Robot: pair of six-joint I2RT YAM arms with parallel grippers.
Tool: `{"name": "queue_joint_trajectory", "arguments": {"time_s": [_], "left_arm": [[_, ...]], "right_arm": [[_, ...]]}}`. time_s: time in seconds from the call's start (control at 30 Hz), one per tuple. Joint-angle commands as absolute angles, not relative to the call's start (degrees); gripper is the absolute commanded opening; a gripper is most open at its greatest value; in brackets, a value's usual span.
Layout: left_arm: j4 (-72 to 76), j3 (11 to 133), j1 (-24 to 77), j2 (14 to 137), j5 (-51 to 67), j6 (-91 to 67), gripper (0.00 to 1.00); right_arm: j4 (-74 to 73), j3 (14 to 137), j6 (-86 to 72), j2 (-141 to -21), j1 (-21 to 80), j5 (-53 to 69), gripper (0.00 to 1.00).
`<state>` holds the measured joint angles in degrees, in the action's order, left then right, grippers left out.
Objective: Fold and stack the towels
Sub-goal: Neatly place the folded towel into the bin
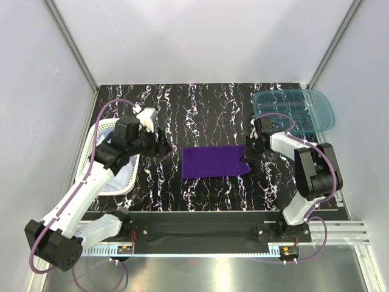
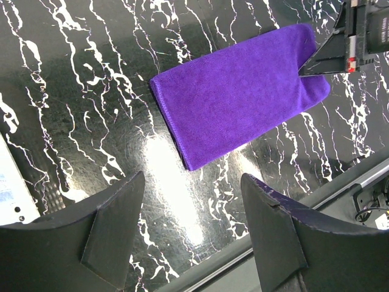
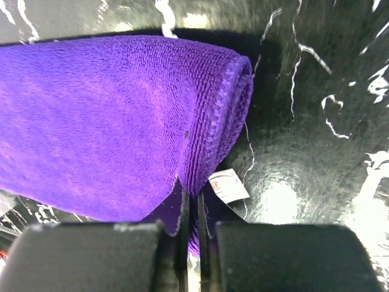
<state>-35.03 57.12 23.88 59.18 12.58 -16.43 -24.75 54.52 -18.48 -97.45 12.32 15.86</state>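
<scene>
A deep purple towel (image 1: 213,161) lies folded flat in the middle of the black marbled table, also seen in the left wrist view (image 2: 237,97). My right gripper (image 1: 246,159) is at its right edge, shut on the doubled hem (image 3: 190,201). The towel's rolled fold (image 3: 103,121) rises just ahead of the fingers, and a small white label (image 3: 229,185) pokes out beside them. My left gripper (image 1: 161,146) hovers left of the towel, open with nothing between its fingers (image 2: 115,231). A pale blue-white cloth (image 1: 124,175) lies in the basket.
A white perforated basket (image 1: 91,146) stands at the left under my left arm. A translucent teal bin (image 1: 295,109) sits at the back right, behind my right arm. The table's front rail (image 1: 200,228) runs along the near edge.
</scene>
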Motion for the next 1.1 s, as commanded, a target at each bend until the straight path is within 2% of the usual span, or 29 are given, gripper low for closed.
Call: {"name": "queue_joint_trajectory", "arguments": {"time_s": [0.0,0.23,0.53,0.73,1.07], "left_arm": [[-33.4,57.3,23.7,58.0,10.6,-15.6,0.7],[-34.0,57.3,23.7,57.9,8.4,-15.5,0.7],[-34.6,57.7,23.5,58.9,8.2,-15.2,0.7],[-33.9,57.4,23.5,57.9,9.1,-15.2,0.7],[-34.3,57.6,23.2,58.6,9.1,-14.9,0.71]], "right_arm": [[-26.8,59.8,-16.6,-97.5,12.2,15.4,0.0],[-37.1,71.6,-11.0,-101.9,12.1,11.4,0.0],[-49.9,96.6,-4.4,-111.2,12.0,4.2,0.0],[-56.1,109.9,-0.9,-117.2,7.9,3.9,0.0],[-57.7,116.8,-0.4,-118.1,-1.2,7.8,0.0]]}}
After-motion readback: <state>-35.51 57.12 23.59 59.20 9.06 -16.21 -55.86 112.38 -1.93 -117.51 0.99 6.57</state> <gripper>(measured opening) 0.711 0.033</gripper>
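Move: The right gripper already pinches the purple towel by its right end, just above the table. The towel's middle lies about 12 cm to this hand's left and 1 cm back. The teal bin it goes to has its middle roughly 18 cm ahead, 19 cm to the right and some 5 cm higher. From the left gripper, which stays idle, the bin is about 21 cm ahead, 50 cm to the right and 15 cm below. Keep the right fingers shut on the towel's end. Carry it forward and up together towards the bin, about 17 cm out and 13 cm up, then swing right some 10 cm as the forward travel dies away, to bring the pinched end over the bin's left part. Meanwhile tilt the wrist so the fingertips swing outward and a little right. ##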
